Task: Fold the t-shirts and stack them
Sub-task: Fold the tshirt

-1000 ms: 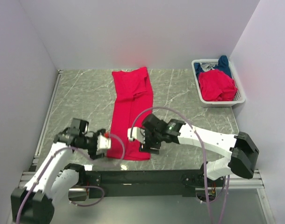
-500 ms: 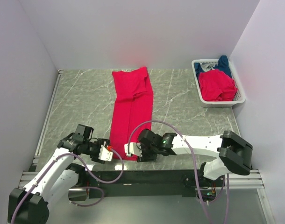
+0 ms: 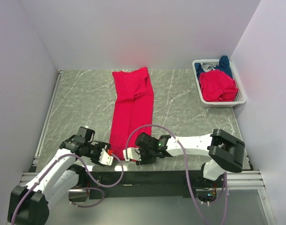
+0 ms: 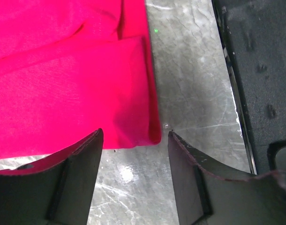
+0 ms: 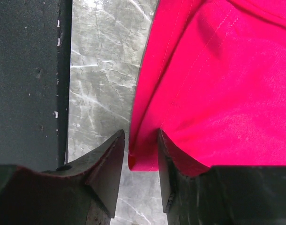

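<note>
A bright red t-shirt (image 3: 131, 108), folded into a long strip, runs from the back of the table to its near edge. My left gripper (image 3: 107, 154) is at the strip's near left corner and my right gripper (image 3: 130, 153) at its near right corner. In the left wrist view the left gripper (image 4: 134, 133) stands open, with the shirt (image 4: 63, 84) corner just reaching between its tips. In the right wrist view the right gripper (image 5: 140, 133) is narrow around the shirt (image 5: 218, 84) corner fold. A thin gap still shows beside one finger (image 5: 110, 159).
A white mesh basket (image 3: 197, 77) stands at the back right, holding a crumpled red shirt (image 3: 218, 86) and a dark blue one (image 3: 223, 63). The black base rail (image 4: 260, 70) runs along the table's near edge, close behind both grippers. Walls enclose the table.
Both grippers have come down and toward the near edge to the shirt's near corners. Both pairs of jaws have narrowed, the right more than the left.
</note>
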Available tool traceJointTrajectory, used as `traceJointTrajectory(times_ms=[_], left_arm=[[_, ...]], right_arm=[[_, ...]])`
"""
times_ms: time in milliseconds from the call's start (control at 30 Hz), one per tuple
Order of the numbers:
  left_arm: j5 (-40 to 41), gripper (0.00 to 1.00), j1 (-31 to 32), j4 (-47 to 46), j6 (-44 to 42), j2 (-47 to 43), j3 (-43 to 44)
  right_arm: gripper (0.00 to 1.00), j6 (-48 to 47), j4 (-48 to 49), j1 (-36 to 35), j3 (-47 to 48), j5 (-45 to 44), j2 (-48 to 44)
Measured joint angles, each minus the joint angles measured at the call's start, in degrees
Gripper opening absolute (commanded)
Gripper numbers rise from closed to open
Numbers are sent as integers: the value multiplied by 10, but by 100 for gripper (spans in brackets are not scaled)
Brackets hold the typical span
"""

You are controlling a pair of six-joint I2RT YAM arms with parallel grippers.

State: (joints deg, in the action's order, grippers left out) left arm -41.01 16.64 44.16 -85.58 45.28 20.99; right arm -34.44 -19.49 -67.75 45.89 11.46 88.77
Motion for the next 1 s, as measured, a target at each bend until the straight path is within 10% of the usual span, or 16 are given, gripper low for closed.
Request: traceJointTrajectory(times_ms=[467,733,1000], left_arm=[[43,48,36,-17,-71,21,-16],[64,0,76,-45,-48,50,-12],[63,0,90,-22,-30,-36,-9]], right_arm=[[0,0,-15,0,30,-18,26],[0,5,-19,0,32,-20,25],[0,16,-60,2,29,-8,-34]])
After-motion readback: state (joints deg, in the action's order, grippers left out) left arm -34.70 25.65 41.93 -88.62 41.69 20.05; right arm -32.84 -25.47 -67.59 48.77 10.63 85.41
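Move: The shirt's near left corner lies just off the left fingertips, about 1 cm back, 1 cm to the right and 2 cm below; the near right corner lies some 18 cm to the right of the left hand and roughly level with it. That right corner is already between the right hand's open fingers, about 1 cm below its hand point. The table's front edge runs some 7 cm behind each hand. Lower the left gripper about 2 cm onto the shirt's near left corner, turning it some 10 degrees clockwise, and shut the fingers on the cloth. Meanwhile ease the right gripper forward about 1 cm as its fingers close on the near right corner. Once both pinch the hem, raise them together about 2 cm, the right drawing back slightly. ##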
